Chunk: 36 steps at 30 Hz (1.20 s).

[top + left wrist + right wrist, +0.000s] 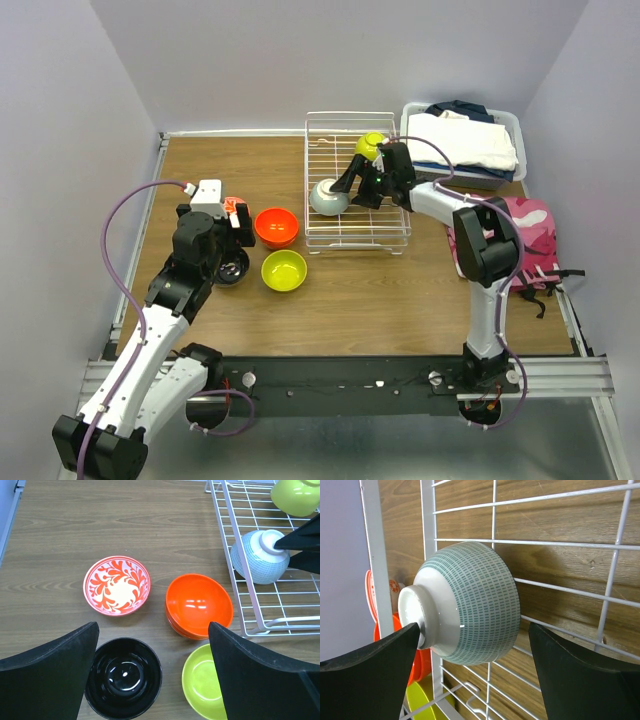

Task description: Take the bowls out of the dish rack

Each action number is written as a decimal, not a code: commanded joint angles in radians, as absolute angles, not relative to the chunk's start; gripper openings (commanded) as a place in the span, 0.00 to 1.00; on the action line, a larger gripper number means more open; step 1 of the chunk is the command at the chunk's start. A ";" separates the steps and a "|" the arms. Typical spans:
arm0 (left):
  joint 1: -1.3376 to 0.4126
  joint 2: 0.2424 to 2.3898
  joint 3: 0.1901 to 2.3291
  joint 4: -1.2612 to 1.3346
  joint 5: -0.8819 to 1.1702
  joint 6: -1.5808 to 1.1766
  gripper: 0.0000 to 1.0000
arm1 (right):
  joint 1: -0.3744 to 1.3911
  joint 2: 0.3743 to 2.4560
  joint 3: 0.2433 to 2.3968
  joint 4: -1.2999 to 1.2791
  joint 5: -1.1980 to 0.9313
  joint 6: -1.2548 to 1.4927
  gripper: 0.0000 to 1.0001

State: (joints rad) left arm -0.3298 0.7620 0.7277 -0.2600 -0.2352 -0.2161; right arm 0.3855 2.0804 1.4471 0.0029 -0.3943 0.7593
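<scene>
The white wire dish rack (356,243) stands at the back centre of the table. In it a pale blue bowl (328,197) lies upside down and tilted, and a lime-green bowl (370,146) sits further back. My right gripper (474,630) is open and straddles the pale blue bowl (470,605), one finger by its foot ring, the other clear of its rim. On the table left of the rack (250,611) sit stacked orange bowls (199,605), a lime-green bowl (202,682), a dark bowl (123,676) and a white-and-red patterned bowl (116,585). My left gripper (153,627) hangs open above them, holding nothing.
A grey bin of folded clothes (462,140) stands right of the rack at the back. A pink camouflage bag (525,240) lies at the table's right edge. Pale walls close in the left, back and right sides.
</scene>
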 commanded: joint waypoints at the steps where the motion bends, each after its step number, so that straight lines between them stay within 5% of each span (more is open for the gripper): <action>1: -0.337 0.750 0.716 -0.230 -0.249 -0.206 0.99 | 0.385 2.138 1.420 0.031 -0.466 0.795 0.97; 10: -0.337 0.755 0.713 -0.225 -0.238 -0.206 0.99 | 0.383 2.152 1.396 0.109 -0.535 0.816 0.91; 26: -0.337 0.755 0.713 -0.227 -0.238 -0.206 0.99 | 0.380 2.051 1.397 0.091 -0.497 0.766 0.38; 36: -0.337 0.759 0.715 -0.225 -0.232 -0.207 0.99 | 0.382 1.944 1.448 -0.072 -0.393 0.545 0.36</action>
State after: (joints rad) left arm -0.3344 0.7620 0.7250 -0.2485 -0.2348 -0.2131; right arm 0.3737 2.0281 1.4055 0.0143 -0.4568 0.6830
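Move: My right hand is open around the blue-and-white bowl lying tipped in the dish rack; its middle is roughly 4 cm to the left, level fore-and-aft and about 2 cm lower. The green bowl in the rack stands some 11 cm ahead and 5 cm to the right, and the orange bowl on the table about 17 cm left and 8 cm back. From my left hand, the blue-and-white bowl is about 16 cm ahead, 20 cm right and 17 cm lower. I ease my right hand about 1 cm left around the blue-and-white bowl, rolling it a few degrees left side up, then close the fingers from wide open to about three quarters, pinching the bowl with one pad at its foot and the other at its rim. With that hold I undo the roll and start drawing up, right and back, a bit over 1 cm each way. ##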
